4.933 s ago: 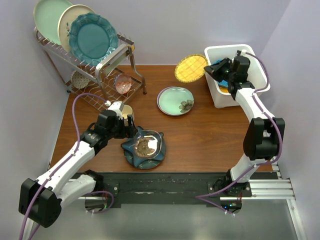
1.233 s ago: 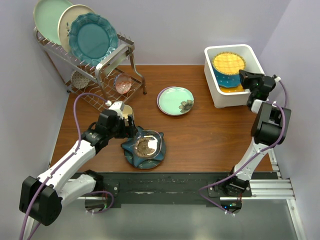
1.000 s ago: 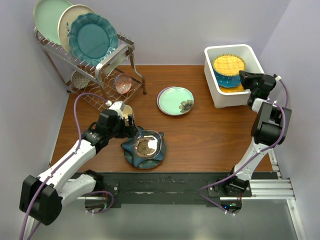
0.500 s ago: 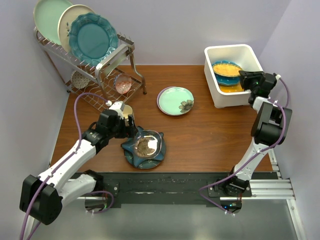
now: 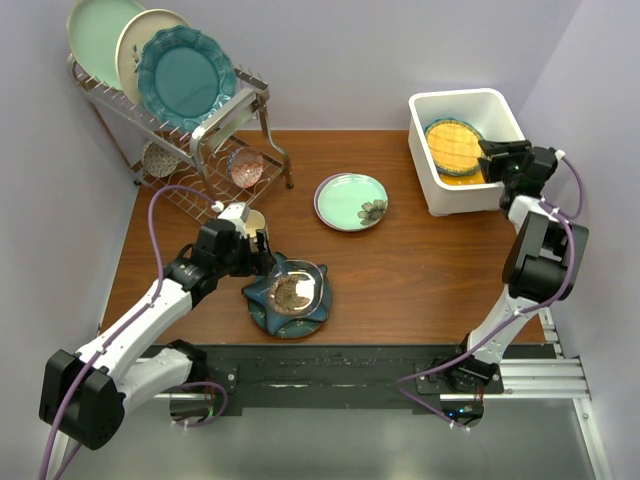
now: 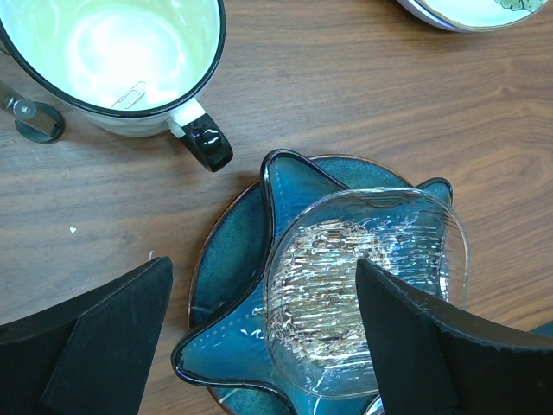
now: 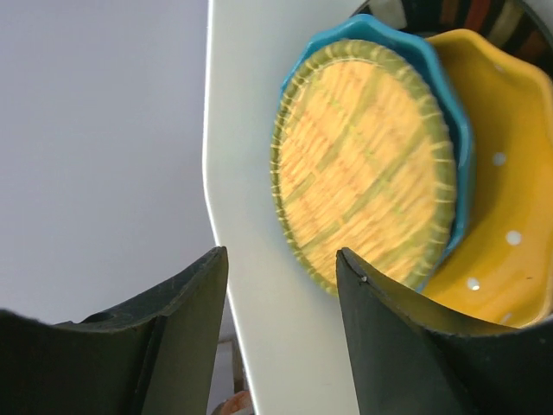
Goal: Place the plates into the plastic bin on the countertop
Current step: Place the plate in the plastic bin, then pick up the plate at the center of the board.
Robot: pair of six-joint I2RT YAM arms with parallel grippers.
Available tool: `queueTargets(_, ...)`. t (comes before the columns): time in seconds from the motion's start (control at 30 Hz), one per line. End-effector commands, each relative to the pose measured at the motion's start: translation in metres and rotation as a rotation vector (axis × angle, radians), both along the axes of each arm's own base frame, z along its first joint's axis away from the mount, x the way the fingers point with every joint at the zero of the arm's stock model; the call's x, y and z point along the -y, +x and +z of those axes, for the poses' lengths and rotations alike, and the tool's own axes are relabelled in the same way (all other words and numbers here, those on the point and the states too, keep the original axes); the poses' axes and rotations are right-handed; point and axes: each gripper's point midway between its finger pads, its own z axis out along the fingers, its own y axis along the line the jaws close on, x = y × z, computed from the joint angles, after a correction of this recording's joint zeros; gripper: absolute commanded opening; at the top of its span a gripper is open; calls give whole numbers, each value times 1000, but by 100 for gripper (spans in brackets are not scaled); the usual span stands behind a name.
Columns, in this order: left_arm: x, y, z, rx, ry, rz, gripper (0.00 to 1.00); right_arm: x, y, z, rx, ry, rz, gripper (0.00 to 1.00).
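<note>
The yellow lattice plate (image 5: 455, 147) (image 7: 367, 203) lies tilted in the white plastic bin (image 5: 462, 98) (image 7: 259, 216), on a blue scalloped plate (image 7: 462, 173) and an orange dotted one (image 7: 501, 199). My right gripper (image 5: 490, 158) (image 7: 281, 255) hangs open over the bin's right rim, holding nothing. A pale green plate (image 5: 351, 201) (image 6: 467, 9) sits mid-countertop (image 5: 400, 270). My left gripper (image 5: 262, 255) (image 6: 263, 268) is open just above a dark teal star-shaped plate (image 5: 268, 300) (image 6: 233, 259) that carries a clear glass dish (image 5: 297, 288) (image 6: 363, 285).
A cream cup (image 5: 252, 220) (image 6: 112, 60) with a black handle stands just behind the left gripper. A wire rack (image 5: 200, 130) at the back left holds upright mint, cream and teal plates. Walls close in on both sides.
The right gripper's jaws opened and let go of the yellow lattice plate, which settled in the bin on the blue plate. The left arm has not moved.
</note>
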Motion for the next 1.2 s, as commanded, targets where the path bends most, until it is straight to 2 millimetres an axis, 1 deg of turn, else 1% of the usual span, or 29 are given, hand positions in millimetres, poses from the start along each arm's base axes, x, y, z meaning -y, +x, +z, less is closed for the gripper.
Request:
queueTargets(0.0,3,5,4,25,-26,3,92,-7,-13,48,96,-28,28,57)
queueTargets(0.03,3,5,5,27,-26,4,92,-8,-15,56,112,-31,31,57)
queueTargets(0.13,3,4,5,26,-28,1,92,-12,-19,69,143,-37,46,58)
queueTargets(0.17,3,4,5,26,-27,3,92,-14,-22,77,158,-46,49,58)
queueTargets(0.23,3,4,6,32,-29,1,92,-18,-25,87,177,-55,70,58)
queueTargets(0.27,3,4,5,29,-28,3,92,-20,-28,96,192,-71,78,58)
queueTargets(0.33,3,4,6,32,-29,3,92,-24,-32,101,192,-85,96,58)
queueTargets(0.37,3,4,6,32,-29,3,92,-26,-36,108,203,-107,103,58)
queueTargets(0.47,3,4,5,31,-30,1,92,-35,-41,114,203,-135,132,58)
queueTargets(0.57,3,4,6,33,-31,0,92,-48,-44,117,200,-154,167,59)
queueTargets(0.6,3,4,6,34,-32,0,92,-59,-46,120,204,-162,186,59)
queueTargets(0.67,3,4,6,34,-31,0,92,-73,-46,121,198,-204,221,59)
queueTargets(0.7,3,4,6,34,-32,0,92,-89,-46,121,178,-212,255,59)
queueTargets(0.73,3,4,6,31,-32,-1,91,-98,-46,123,174,-231,273,59)
queueTargets(0.77,4,4,7,33,-33,-3,92,-106,-47,122,170,-270,295,59)
queueTargets(0.8,3,4,6,32,-32,-3,92,-123,-48,119,152,-279,324,59)
queueTargets(0.87,4,4,7,34,-35,-4,93,-139,-51,118,157,-316,356,60)
queueTargets(0.9,5,4,7,36,-38,-7,93,-154,-54,111,131,-323,389,60)
queueTargets(0.97,6,4,8,35,-40,-15,93,-168,-58,105,111,-366,431,60)
queueTargets(1.0,7,5,8,35,-42,-17,93,-180,-62,99,90,-369,461,60)
queueTargets(1.07,10,5,8,33,-49,-31,94,-190,-68,85,54,-386,496,60)
queueTargets(1.1,11,6,9,39,-55,-37,94,-200,-71,80,44,-392,522,60)
queueTargets(1.13,14,6,12,43,-65,-46,94,-199,-72,75,34,-413,528,60)
queueTargets(1.17,16,7,14,50,-72,-61,94,-213,-77,66,22,-416,564,60)
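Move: Some 39 cm to the right hand's left, about 4 cm nearer the base and 17 cm lower, lies the mint plate. Its yellow plate is already in the bin, roughly 9 cm left, 6 cm farther out and 7 cm below; the bin's left rim crosses the way about 20 cm left, level in reach and 3 cm lower. The clear dish sits about 15 cm left of the mint plate and 29 cm back from it. From the left hand the mint plate is some 24 cm ahead, 24 cm right and 10 cm below. Rising about 10 cm out of the bin and easing back a little, the empty right hand leaves the yellow plate behind, then swings left over the bin towards the mint plate, ending about 20 cm left of its start and sinking some 4 cm on the way. The wrist turns about 30 degrees counter-clockwise and rolls its left side down; the fingers stay half open. ##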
